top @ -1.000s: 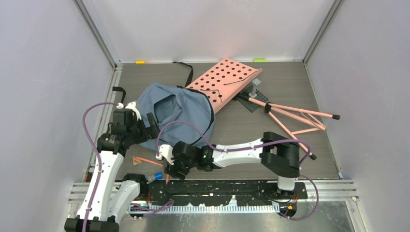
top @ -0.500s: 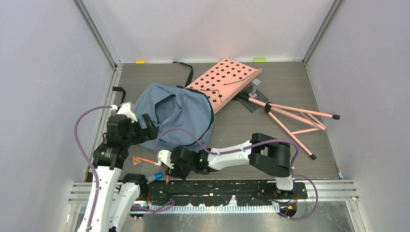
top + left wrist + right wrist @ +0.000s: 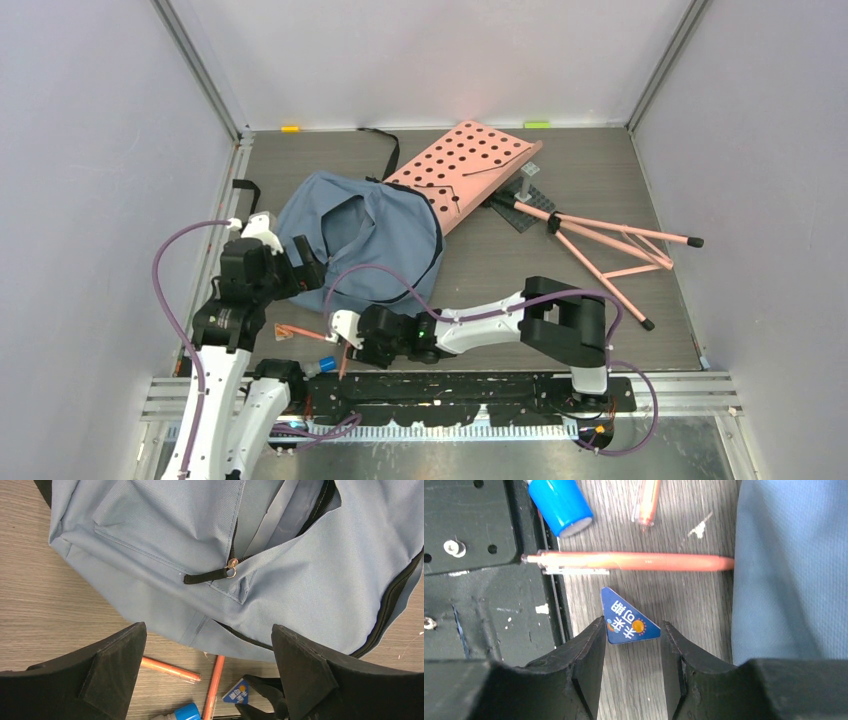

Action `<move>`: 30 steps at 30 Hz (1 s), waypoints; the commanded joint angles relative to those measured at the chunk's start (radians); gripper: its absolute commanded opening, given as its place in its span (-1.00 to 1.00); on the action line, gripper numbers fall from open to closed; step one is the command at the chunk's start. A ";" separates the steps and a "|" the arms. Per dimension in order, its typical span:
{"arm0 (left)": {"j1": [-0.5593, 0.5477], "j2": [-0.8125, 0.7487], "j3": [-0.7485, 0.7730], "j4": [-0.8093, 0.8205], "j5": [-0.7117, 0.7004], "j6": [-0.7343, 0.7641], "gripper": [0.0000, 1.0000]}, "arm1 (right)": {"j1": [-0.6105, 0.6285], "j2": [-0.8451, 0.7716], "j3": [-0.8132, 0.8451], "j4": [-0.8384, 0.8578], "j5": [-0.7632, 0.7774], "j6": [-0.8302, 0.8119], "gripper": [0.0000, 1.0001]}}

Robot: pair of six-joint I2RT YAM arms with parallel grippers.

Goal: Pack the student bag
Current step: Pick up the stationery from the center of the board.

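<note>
The student bag [image 3: 360, 245], dusty-blue fabric with black zipper edging, lies open on the table left of centre; it also fills the left wrist view [image 3: 200, 555]. My left gripper [image 3: 303, 268] hovers wide open over the bag's near edge [image 3: 207, 635], holding nothing. My right gripper [image 3: 345, 350] is low at the table's near edge. Its jaws stand partly closed either side of a small blue triangular piece [image 3: 626, 620], which pokes out past the fingertips [image 3: 632, 625]. An orange pen [image 3: 634, 561] lies just beyond it, its tip at the bag [image 3: 789, 570].
A second orange pen [image 3: 167, 669] and a blue-capped marker [image 3: 559, 502] lie near the front edge. The black base plate [image 3: 479, 580] borders them. A pink perforated board [image 3: 465, 165] and its pink folding legs [image 3: 610, 245] lie at the back right.
My right gripper has come down a little and its jaws have narrowed around the blue triangular piece. My left arm shifted only slightly at first, then held still.
</note>
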State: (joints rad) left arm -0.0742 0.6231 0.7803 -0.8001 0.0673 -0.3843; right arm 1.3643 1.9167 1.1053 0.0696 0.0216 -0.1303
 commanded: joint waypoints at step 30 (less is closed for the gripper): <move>0.007 -0.006 -0.008 0.046 -0.015 0.001 0.97 | -0.277 -0.282 0.273 -0.287 0.036 0.079 -0.79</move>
State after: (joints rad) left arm -0.0734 0.6109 0.7769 -0.7990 0.0605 -0.3851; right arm 1.1347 1.5784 1.2602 -0.1932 0.1070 -0.0292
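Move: The right hand already pinches the blue triangular stationery piece low at the table, with the bag's opening about 26 cm ahead, 5 cm left and some 6 cm above it. An orange pen lies level with the hand, 3 cm to its left; the blue-capped tube sits 3 cm back and 8 cm left, the orange pencil 4 cm ahead and 10 cm left. From the idle left hand the bag's opening is about 14 cm ahead, 8 cm right and 10 cm below. Up first, after a short slide to its right: the right hand lifts the blue triangular piece off the tabletop, about 17 cm in all, then swings forward some 11 cm over the near side of the bag towards its opening, ending a little farther right. The wrist turns about 20 degrees clockwise and raises its fingertips slightly, the fingers keeping their pinch. ##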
